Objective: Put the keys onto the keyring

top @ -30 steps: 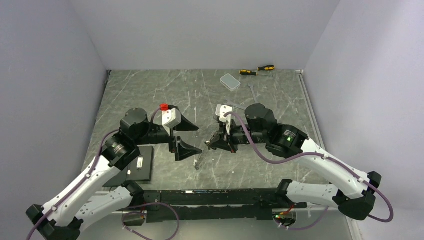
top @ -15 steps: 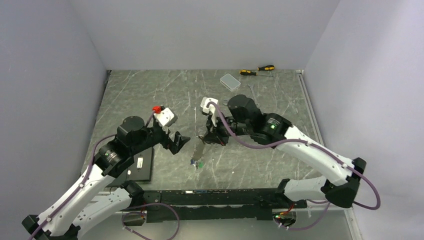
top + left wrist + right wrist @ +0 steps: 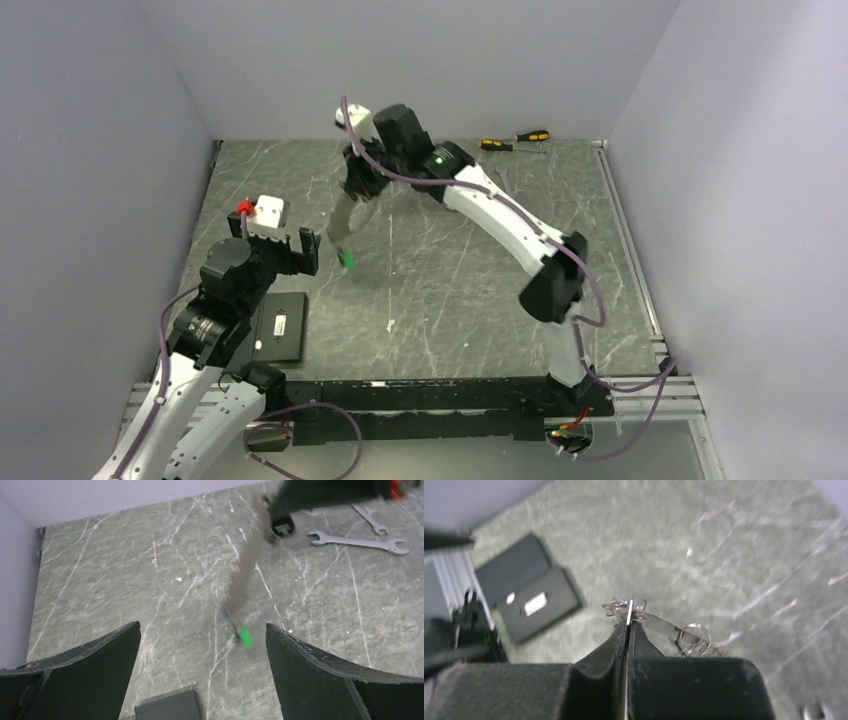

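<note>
My right gripper [image 3: 352,203] is raised over the far left of the table and shut on the thin silver keyring [image 3: 629,611]. The ring and keys hang below it as a blurred grey streak [image 3: 246,575], ending in a green-headed key [image 3: 346,260] just above the table. Wire loops and a smaller ring [image 3: 694,632] show beside the pinched jaws [image 3: 629,616]. My left gripper [image 3: 298,254] is open and empty near the left side. In its wrist view the green key [image 3: 245,636] swings ahead of the spread fingers [image 3: 202,626], nearer the right one, touching neither.
A black case [image 3: 281,327] lies flat just below my left gripper, also seen as a dark box [image 3: 529,592] from the right wrist. Two silver wrenches [image 3: 357,541] lie on the marble to the right. Yellow-black screwdrivers [image 3: 515,140] rest at the back wall.
My right arm has swung far toward the back and a little left, carrying the ring and dangling keys. My left arm has pulled back toward the left, its gripper staying open.
</note>
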Controlling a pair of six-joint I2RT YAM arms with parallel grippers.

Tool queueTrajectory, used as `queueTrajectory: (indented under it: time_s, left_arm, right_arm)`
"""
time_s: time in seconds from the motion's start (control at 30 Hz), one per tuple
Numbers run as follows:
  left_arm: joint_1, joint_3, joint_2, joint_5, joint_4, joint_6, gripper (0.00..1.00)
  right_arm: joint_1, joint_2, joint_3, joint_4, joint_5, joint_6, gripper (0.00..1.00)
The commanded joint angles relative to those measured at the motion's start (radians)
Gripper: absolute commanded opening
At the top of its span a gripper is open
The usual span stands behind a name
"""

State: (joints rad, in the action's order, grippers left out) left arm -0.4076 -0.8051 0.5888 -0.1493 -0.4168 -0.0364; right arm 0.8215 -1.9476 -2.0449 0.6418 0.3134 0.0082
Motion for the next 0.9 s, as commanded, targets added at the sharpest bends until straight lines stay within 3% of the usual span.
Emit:
queueTrajectory:
  time_s: [0.0,0.07,0.23,0.37,0.5,0.67,0.87]
  left_arm:
    - [0.028,-0.01,0.0,-0.055,-0.011,-0.028,0.99]
    - [0.032,-0.014,-0.002,-0.066,-0.017,-0.031,0.99]
    - [0.044,-0.007,-0.02,-0.052,-0.009,-0.03,0.99]
    - [0.053,-0.01,-0.016,-0.031,-0.007,-0.03,0.99]
    - [0.059,-0.015,-0.008,-0.021,-0.01,-0.03,0.99]
    - [0.069,-0.014,-0.006,-0.009,-0.009,-0.033,0.99]
    - [0.078,-0.016,-0.003,0.001,-0.009,-0.034,0.99]
  right_arm:
    - [-0.013,-0.148,-0.356,0.022,-0.018,0.047,0.0]
    - [-0.016,-0.15,-0.33,-0.028,-0.039,0.055,0.0]
    - [-0.03,-0.026,0.12,-0.247,0.017,0.044,0.0]
    - [-0.059,-0.024,0.361,-0.273,0.117,0.071,0.0]
    - [-0.078,-0.059,0.458,-0.195,0.217,0.074,0.0]
    - [-0.097,-0.039,0.517,-0.094,0.179,0.053,0.0]
    - [-0.137,0.018,0.595,-0.085,0.21,0.054,0.0]
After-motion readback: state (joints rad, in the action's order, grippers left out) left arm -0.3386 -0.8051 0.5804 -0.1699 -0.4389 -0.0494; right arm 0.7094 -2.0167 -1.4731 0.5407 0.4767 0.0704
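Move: The keyring plate with its tagged keys already hangs from the shut right gripper. The bare table where it is to lie is some 26 cm below that hand, about 2 cm back and level sideways. From the same hand, at table height, the white scrap is about 15 cm back and 5 cm left, the black case some 16 cm back and 20 cm left. From the left gripper the bare spot is about 17 cm right, 2 cm ahead and 25 cm down. Swing the right gripper on about 5 cm forward and slightly left, then turn back and bring it down fast, some 24 cm, drawing back and to the right by roughly 10 cm each, to lay out the plate. Tip the fingers some 30 degrees steeper and keep their pinch on the small ring at its edge. Let the open left gripper ease 2 cm left, clear of the spot. ##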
